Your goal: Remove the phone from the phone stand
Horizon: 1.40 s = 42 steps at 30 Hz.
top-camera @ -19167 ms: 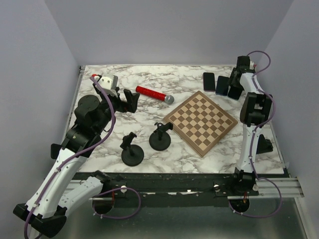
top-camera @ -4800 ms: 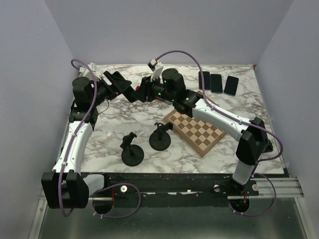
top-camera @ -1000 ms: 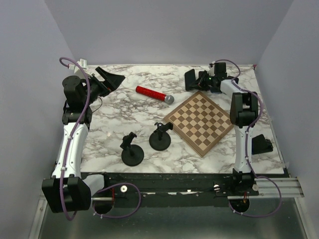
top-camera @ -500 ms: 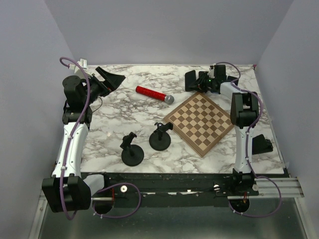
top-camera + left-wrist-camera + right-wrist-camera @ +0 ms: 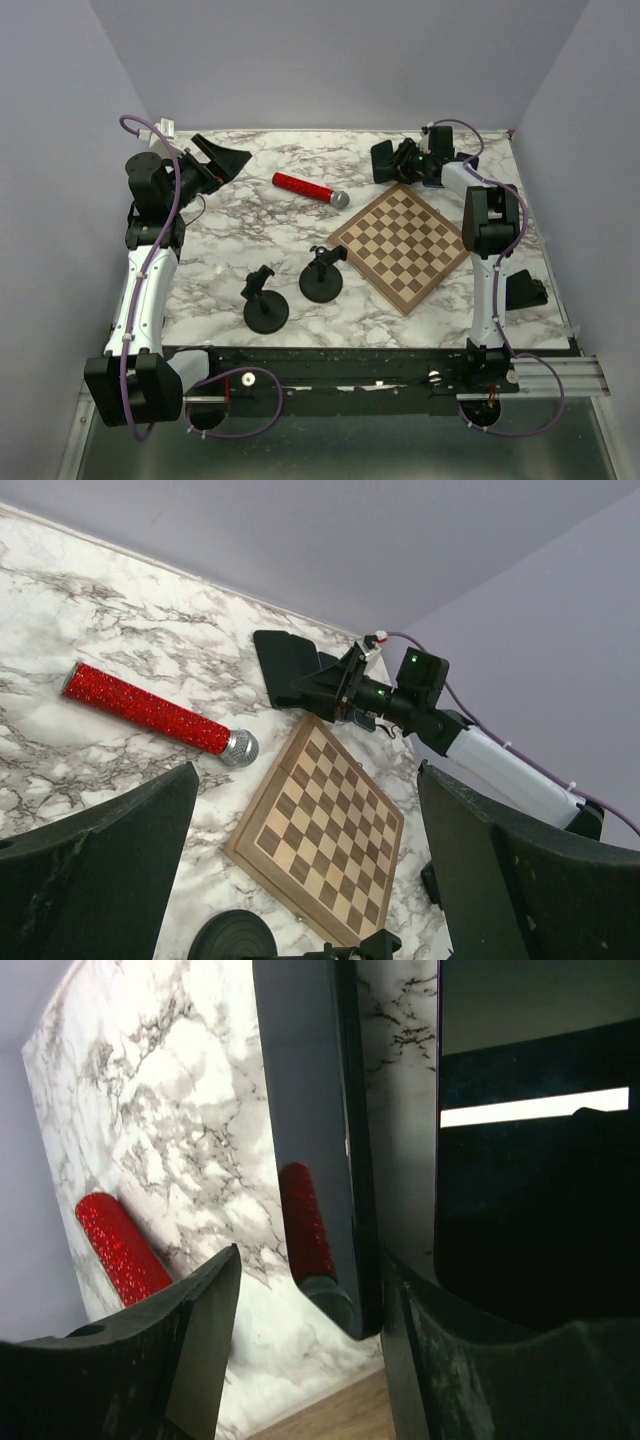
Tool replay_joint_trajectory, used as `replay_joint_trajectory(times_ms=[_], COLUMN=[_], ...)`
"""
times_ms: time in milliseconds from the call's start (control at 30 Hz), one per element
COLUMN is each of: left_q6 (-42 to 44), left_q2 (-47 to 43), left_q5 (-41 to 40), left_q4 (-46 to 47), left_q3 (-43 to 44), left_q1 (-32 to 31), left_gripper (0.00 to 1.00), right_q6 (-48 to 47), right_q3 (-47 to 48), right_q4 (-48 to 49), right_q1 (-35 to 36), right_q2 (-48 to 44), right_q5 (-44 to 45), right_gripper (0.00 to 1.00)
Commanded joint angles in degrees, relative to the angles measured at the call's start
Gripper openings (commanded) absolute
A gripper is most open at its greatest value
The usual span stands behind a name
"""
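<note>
Two black phone stands (image 5: pixel 266 301) (image 5: pixel 322 275) stand empty near the table's front. At the back right, a dark phone (image 5: pixel 381 160) (image 5: pixel 310 1110) is tilted on its edge on the marble. My right gripper (image 5: pixel 396 162) (image 5: pixel 310 1258) straddles it with its jaws open. The phone leans against the right finger (image 5: pixel 470 1360), and there is a gap between it and the left finger (image 5: pixel 150 1360). A second phone (image 5: pixel 540 1160) lies just to the right. My left gripper (image 5: pixel 228 158) (image 5: pixel 308 770) hangs open and empty at the back left.
A red glitter microphone (image 5: pixel 310 190) lies at the back centre. A wooden chessboard (image 5: pixel 403 248) lies right of the stands. A black block (image 5: pixel 525 290) sits near the right edge. Grey walls enclose the table on three sides.
My right gripper's jaws have spread apart and released the phone, which stays at the back right. The left arm has moved to the back left.
</note>
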Motion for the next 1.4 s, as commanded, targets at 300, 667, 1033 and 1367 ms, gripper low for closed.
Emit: replay_joint_trajectory(times_ms=[300,667,1033,1367], left_q6=[-1.0,-1.0,-1.0,1.3], left_q2=[0.0,-0.3,-0.3,-0.5], left_q5=[2.0,2.1,2.0,0.9], left_q4=[1.9,2.1,2.2,0.0], left_q3=[-0.8,-0.9,-1.0,-0.1], left_q1=[0.6,0.7,0.6,-1.6], left_gripper=[0.99,0.99,0.99,0.99], right_q6=[-3.7,-8.8,-12.6,-13.5], right_q3=[1.3,5.3,-3.0,-31.4], right_q4=[-7.1,-13.7,-14.7,-6.6], right_q1=[-0.1,1.0,2.8,2.9], right_q2=[-1.7,-3.8,-16.7,-42.0], right_q5=[4.4,11.0,17.0,23.8], right_gripper=[0.76,0.83,0.83,0.89])
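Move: The phone being set down lies against the right hand's opening fingers, its middle roughly 3 cm ahead, 3 cm left and 2 cm lower, with its right long edge still tipped up by the right-hand finger. The second phone lies flat about 3 cm ahead and 6 cm right of the hand; the chessboard's middle is some 24 cm back and 1 cm right, the microphone 25 cm left and 6 cm back. From the left hand, the tilted phone is about 25 cm ahead, 33 cm right and 33 cm below. Easing only a centimetre or two to its right at first, the right hand spreads its already parted fingers further and starts to roll, its left side sinking, so the finger comes free of the phone's raised edge. It then lifts away quickly, about 12 cm up and 10 cm back, drifting right, with the roll reaching some 20 degrees. ##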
